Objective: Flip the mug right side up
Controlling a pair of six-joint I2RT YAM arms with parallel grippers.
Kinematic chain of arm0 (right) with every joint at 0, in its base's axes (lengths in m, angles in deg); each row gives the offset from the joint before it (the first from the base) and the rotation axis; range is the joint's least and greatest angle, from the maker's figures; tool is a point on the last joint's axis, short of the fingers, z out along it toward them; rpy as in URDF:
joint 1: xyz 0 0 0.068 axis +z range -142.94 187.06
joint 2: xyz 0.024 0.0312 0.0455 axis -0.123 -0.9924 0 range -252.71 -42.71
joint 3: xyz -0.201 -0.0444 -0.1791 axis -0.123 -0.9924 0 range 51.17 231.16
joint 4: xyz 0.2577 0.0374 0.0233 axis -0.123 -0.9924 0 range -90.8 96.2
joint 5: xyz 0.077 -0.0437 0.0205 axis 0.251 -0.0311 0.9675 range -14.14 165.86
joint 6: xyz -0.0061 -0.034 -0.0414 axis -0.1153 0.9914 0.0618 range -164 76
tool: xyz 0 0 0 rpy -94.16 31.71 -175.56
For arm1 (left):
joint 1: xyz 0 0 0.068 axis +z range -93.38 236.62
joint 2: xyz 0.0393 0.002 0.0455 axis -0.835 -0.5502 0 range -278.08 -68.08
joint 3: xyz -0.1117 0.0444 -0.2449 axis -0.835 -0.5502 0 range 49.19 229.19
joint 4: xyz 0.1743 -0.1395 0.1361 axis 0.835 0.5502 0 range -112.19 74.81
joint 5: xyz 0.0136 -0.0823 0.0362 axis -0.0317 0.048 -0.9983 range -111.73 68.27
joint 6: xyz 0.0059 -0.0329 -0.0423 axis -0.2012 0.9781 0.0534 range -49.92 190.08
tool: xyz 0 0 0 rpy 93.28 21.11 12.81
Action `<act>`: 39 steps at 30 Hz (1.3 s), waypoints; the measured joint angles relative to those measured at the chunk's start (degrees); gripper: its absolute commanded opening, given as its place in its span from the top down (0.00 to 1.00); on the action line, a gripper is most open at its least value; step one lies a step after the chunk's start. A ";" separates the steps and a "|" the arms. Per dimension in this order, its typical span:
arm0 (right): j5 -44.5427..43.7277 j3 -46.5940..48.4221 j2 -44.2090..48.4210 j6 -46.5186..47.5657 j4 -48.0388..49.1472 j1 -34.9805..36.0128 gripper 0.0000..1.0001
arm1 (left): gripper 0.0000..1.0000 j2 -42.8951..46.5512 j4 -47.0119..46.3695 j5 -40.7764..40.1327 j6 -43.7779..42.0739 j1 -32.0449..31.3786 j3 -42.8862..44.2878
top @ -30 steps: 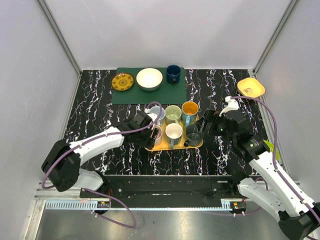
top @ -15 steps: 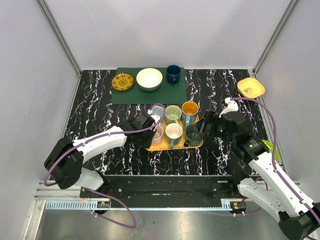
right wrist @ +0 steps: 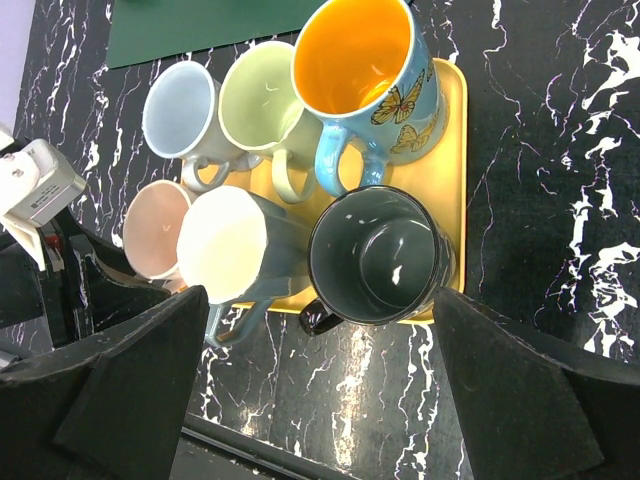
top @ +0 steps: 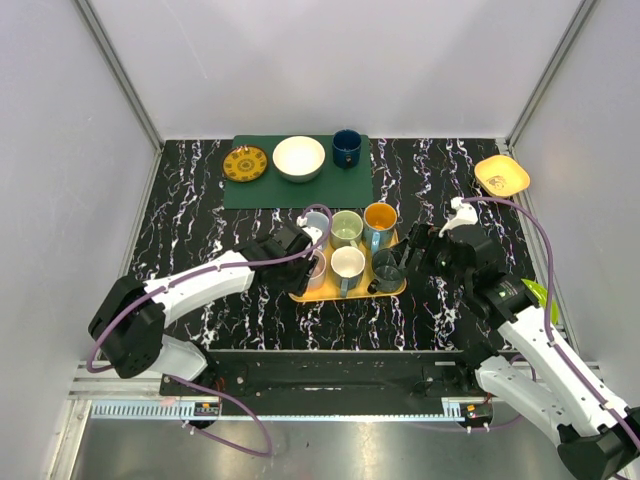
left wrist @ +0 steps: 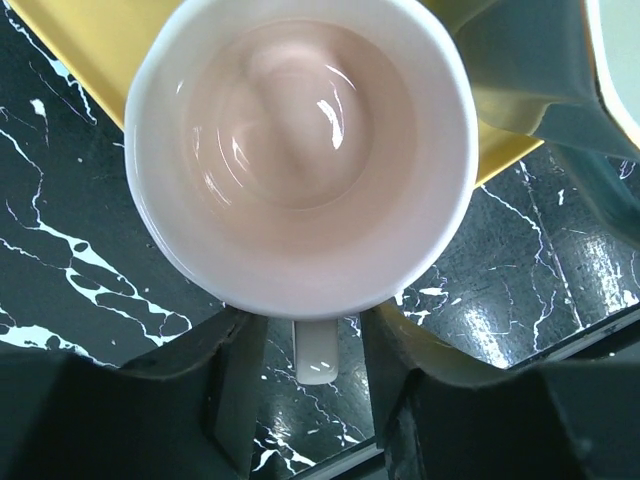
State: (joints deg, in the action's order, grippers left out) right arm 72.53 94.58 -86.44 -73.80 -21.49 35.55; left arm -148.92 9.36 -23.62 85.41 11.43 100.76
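Note:
The pink mug (left wrist: 300, 150) stands mouth up on the near left corner of the yellow tray (left wrist: 90, 40), its rim facing the left wrist camera. Its white handle (left wrist: 315, 350) sticks out over the black table between the fingers of my left gripper (left wrist: 312, 345). There is a gap on each side of the handle, so the gripper is open. From above, the left gripper (top: 305, 262) sits just left of the pink mug (top: 316, 270). My right gripper (top: 415, 248) hangs wide open and empty at the tray's right side, over the dark mug (right wrist: 380, 255).
The tray (right wrist: 452, 110) also holds a pale blue mug (right wrist: 180, 110), a green mug (right wrist: 262, 95), an orange-lined butterfly mug (right wrist: 365, 55) and a grey mug with a white inside (right wrist: 225, 245). A green mat (top: 250, 190) at the back carries a plate (top: 245, 163), a bowl (top: 299, 158) and a navy cup (top: 347, 148). A yellow dish (top: 502, 175) sits far right.
The left jaws narrowed on the pink mug's handle and are still closing. The mug now stands upright on the tray corner. The right arm has barely shifted.

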 measured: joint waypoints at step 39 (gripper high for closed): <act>6.64 4.04 4.24 -4.44 4.22 0.00 0.00 | 1.00 28.24 4.74 -3.72 4.92 -0.44 11.19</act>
State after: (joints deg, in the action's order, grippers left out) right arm 79.17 98.63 -82.20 -78.24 -17.27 35.55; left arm -120.68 14.10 -27.33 90.33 10.99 111.95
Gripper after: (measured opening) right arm 0.994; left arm 0.198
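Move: The left hand has its open fingers on either side of the pink mug's handle; the mug's middle lies about 4 cm ahead, 3 cm to the right and 1 cm below. The white mug stands some 4 cm ahead and 12 cm to the right, with the pale blue mug about 13 cm ahead and 4 cm right, both some 1 cm below. From the right hand, the pink mug is about 21 cm left, 1 cm ahead and 14 cm lower. The left hand stays in place while its fingers close from either side and pinch the pink mug's handle, then it speeds almost straight up by some 21 cm, away from the tray, the wrist swinging the fingertips forward and to the right by about 35 degrees in all. The right hand, empty and still wide open, starts up late by about 7 cm, drifting slightly left and turning a little as it goes. ##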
